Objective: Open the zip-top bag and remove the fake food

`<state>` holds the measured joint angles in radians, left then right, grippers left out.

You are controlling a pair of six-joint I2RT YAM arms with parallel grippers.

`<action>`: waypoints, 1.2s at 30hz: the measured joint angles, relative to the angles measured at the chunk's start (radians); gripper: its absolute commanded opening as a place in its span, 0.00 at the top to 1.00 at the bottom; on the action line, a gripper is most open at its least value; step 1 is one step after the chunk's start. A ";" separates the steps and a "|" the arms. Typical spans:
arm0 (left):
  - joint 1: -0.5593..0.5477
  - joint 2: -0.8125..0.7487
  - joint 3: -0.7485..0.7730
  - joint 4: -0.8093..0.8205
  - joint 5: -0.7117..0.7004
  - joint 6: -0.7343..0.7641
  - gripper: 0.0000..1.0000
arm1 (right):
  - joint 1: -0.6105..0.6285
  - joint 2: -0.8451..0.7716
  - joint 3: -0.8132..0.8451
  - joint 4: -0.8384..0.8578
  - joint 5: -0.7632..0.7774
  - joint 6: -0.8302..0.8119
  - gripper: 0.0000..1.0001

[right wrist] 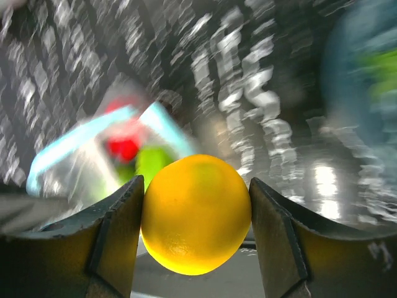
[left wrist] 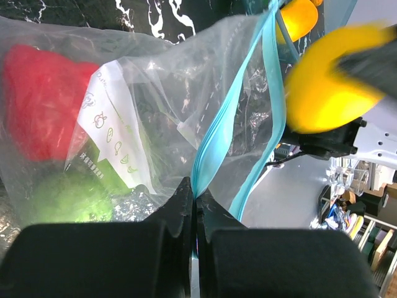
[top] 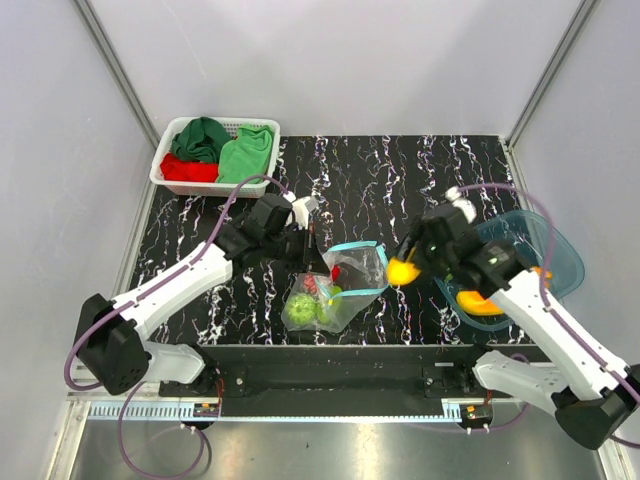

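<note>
The zip-top bag (top: 345, 282) lies mid-table, its mouth open with the light blue zip strip (top: 356, 246) raised. My left gripper (top: 316, 248) is shut on that strip (left wrist: 214, 146), fingertips pinched together (left wrist: 195, 189). Fake food inside the bag shows through the plastic: a red piece (left wrist: 43, 105) and a green piece (left wrist: 68, 198), also seen from above (top: 305, 308). My right gripper (top: 404, 270) hovers just right of the bag's mouth, shut on a yellow fruit (right wrist: 196, 214) that fills the gap between its fingers (right wrist: 118, 230). That yellow fruit (left wrist: 329, 87) also shows in the left wrist view.
A translucent teal tub (top: 562, 252) stands at the right under my right arm, with an orange piece (top: 480, 303) in it. A white basket (top: 168, 172) with red and green cloths sits at the back left. The right wrist view's background is blurred.
</note>
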<state>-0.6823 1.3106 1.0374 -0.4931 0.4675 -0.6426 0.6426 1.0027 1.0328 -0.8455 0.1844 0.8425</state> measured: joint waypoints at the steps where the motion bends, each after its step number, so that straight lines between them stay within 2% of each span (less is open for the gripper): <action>1: 0.000 -0.002 0.000 -0.005 0.000 0.004 1.00 | -0.025 0.002 0.049 -0.063 0.032 -0.010 1.00; 6: 0.000 -0.007 0.000 -0.022 0.007 0.006 1.00 | -0.243 0.055 0.238 -0.290 0.178 -0.087 1.00; 10: 0.001 -0.020 0.000 -0.031 0.008 0.006 1.00 | -0.404 0.134 0.265 -0.395 0.232 -0.182 1.00; 12: 0.001 -0.025 0.000 -0.031 0.008 0.006 1.00 | -0.480 0.189 0.264 -0.431 0.246 -0.222 0.96; 16: 0.001 -0.026 0.000 -0.032 0.008 0.006 1.00 | -0.585 0.276 0.257 -0.444 0.252 -0.275 0.68; 17: 0.001 -0.026 0.000 -0.032 0.009 0.006 1.00 | -0.603 0.292 0.257 -0.445 0.252 -0.285 0.54; 19: 0.001 -0.027 0.002 -0.032 0.009 0.007 1.00 | -0.626 0.319 0.257 -0.440 0.252 -0.304 0.39; 20: 0.001 -0.029 0.002 -0.032 0.009 0.007 1.00 | -0.633 0.334 0.259 -0.440 0.250 -0.316 0.25; 24: 0.001 -0.042 0.002 -0.033 0.009 0.011 1.00 | -0.637 0.387 0.288 -0.425 0.202 -0.369 0.10; 27: 0.001 -0.046 0.002 -0.033 0.010 0.010 1.00 | -0.637 0.390 0.293 -0.407 0.143 -0.399 0.04; 34: 0.001 -0.050 0.002 -0.033 0.011 0.010 1.00 | -0.620 0.338 0.276 -0.370 -0.004 -0.439 0.08; 36: 0.001 -0.050 0.002 -0.033 0.013 0.010 1.00 | -0.555 0.287 0.261 -0.346 -0.079 -0.446 0.07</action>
<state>-0.6815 1.2610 1.0393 -0.5262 0.4801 -0.6331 0.0879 1.2896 1.2938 -1.1919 0.1055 0.3965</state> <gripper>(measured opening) 0.015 0.927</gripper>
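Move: The right hand already holds a yellow fruit. The middle of the blue bin lies about 26 cm to its right, 3 cm farther out and 16 cm down. The mango in the bin is some 21 cm to the right, 5 cm nearer and 18 cm down; the opened bag's body is about 17 cm to the left, 3 cm nearer and 15 cm down. From the left hand, the bin's middle is roughly 45 cm right, 4 cm out and 13 cm down. Still gripping the yellow fruit, the right hand sweeps about 21 cm right to over the bin, arcing slightly up and then down while tilting and turning clockwise some 25 degrees. There the fingers open wide and let go, and the hand swings about 7 cm back left towards the bag, untwisting as it goes. The left fingers keep pinching the bag's rim, rising about a centimetre. ##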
